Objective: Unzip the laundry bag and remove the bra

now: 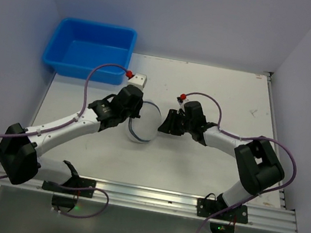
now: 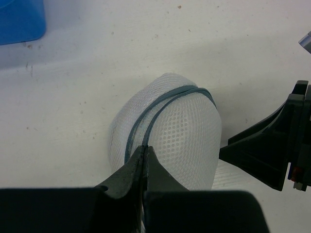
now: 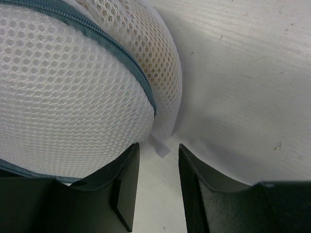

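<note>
The laundry bag [image 1: 144, 125], a small white mesh drum with a dark zipper line round its rim, stands on edge on the table between both grippers. In the left wrist view my left gripper [image 2: 145, 148] is shut, its tips pinching the bag [image 2: 187, 131] at the zipper seam. My right gripper [image 3: 158, 154] is open, its left finger against the mesh of the bag [image 3: 68, 97], with a small white tag [image 3: 161, 147] between the jaws. A tan fabric [image 3: 143, 41], perhaps the bra, shows faintly through the mesh. The zipper looks closed.
A blue plastic tub [image 1: 89, 50] stands at the back left; its corner also shows in the left wrist view [image 2: 19, 22]. The right gripper's black body [image 2: 272, 150] sits close to the bag's right side. Walls enclose the table on three sides.
</note>
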You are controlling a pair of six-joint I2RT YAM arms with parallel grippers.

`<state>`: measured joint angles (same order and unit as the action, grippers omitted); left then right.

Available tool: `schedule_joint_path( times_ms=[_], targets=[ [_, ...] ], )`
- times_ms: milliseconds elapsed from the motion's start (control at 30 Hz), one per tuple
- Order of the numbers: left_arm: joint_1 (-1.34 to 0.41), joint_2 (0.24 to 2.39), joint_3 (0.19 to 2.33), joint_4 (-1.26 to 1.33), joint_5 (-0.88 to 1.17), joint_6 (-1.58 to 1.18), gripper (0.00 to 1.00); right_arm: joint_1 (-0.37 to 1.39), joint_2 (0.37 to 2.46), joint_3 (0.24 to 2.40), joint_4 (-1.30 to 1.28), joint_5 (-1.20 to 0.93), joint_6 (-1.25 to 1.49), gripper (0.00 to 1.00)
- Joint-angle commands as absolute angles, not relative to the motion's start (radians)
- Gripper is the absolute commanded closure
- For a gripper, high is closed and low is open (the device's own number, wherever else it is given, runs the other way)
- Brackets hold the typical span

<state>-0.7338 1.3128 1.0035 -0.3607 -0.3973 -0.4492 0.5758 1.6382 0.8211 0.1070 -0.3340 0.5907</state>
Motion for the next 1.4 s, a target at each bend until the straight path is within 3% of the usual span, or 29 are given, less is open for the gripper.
schedule_joint_path(
  times_ms=[0, 267, 533, 667, 933, 1033, 1067, 1100, 1133, 1267, 1367],
  targets=[
    [-0.736, 1.318, 1.037, -0.362, -0.423, -0.428, 1.0, 0.58, 1.628, 0.845, 0.156, -0.353, 0.589, 0.6],
    [-0.745, 1.299, 1.098, -0.347, -0.325, -0.41, 1.0, 0.58, 1.585, 0.844, 0.143, -0.353, 0.58, 0.6],
    [-0.828, 1.361, 1.134, -0.285, -0.245, -0.448, 1.0, 0.578, 1.41, 0.806, 0.1, -0.295, 0.586, 0.51],
    [-0.873, 1.394, 1.18, -0.255, -0.222, -0.479, 1.0, 0.577, 1.246, 0.756, 0.008, -0.081, 0.6, 0.35],
    [-0.96, 1.535, 1.186, -0.118, -0.14, -0.575, 1.0, 0.577, 0.801, 0.602, -0.274, 0.38, 0.689, 0.18],
    [-0.983, 1.574, 1.19, -0.043, -0.088, -0.609, 0.82, 0.575, 0.611, 0.53, -0.304, 0.442, 0.742, 0.13],
    [-0.988, 1.581, 1.196, -0.028, -0.086, -0.614, 0.67, 0.575, 0.57, 0.514, -0.304, 0.446, 0.749, 0.12],
    [-0.995, 1.589, 1.204, -0.025, -0.084, -0.612, 0.59, 0.577, 0.496, 0.499, -0.302, 0.449, 0.753, 0.11],
    [-0.997, 1.589, 1.219, -0.023, -0.08, -0.612, 0.41, 0.577, 0.467, 0.477, -0.295, 0.445, 0.755, 0.11],
    [-0.996, 1.525, 1.233, -0.05, -0.15, -0.585, 0.04, 0.575, 0.425, 0.46, -0.232, 0.375, 0.704, 0.1],
    [-0.996, 1.488, 1.249, -0.098, -0.233, -0.539, 0.0, 0.575, 0.483, 0.466, -0.172, 0.29, 0.693, 0.11]
  ],
)
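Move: The laundry bag stands under the left fingertips, which already pinch the zipped edge of its lid. Its middle is about 3 cm to their right, 1 cm back and some 8 cm below. The clear spot right of the bag lies roughly 12 cm right, 5 cm back and 14 cm down; the blue bin is around 25 cm ahead, 24 cm left and 12 cm lower. From the right hand the bag's middle is about 7 cm left, straight level and 2 cm up. The bag's lid edge, already pinched, is drawn to the right by the left hand, which rises about 3 cm first, sweeps some 19 cm right and 5 cm back, sinks again, then opens wide and lets go. The empty right hand clears out, lifting 14 cm, then swinging right and back away from the bag, turning some 40 degrees clockwise as its fingers spread. ##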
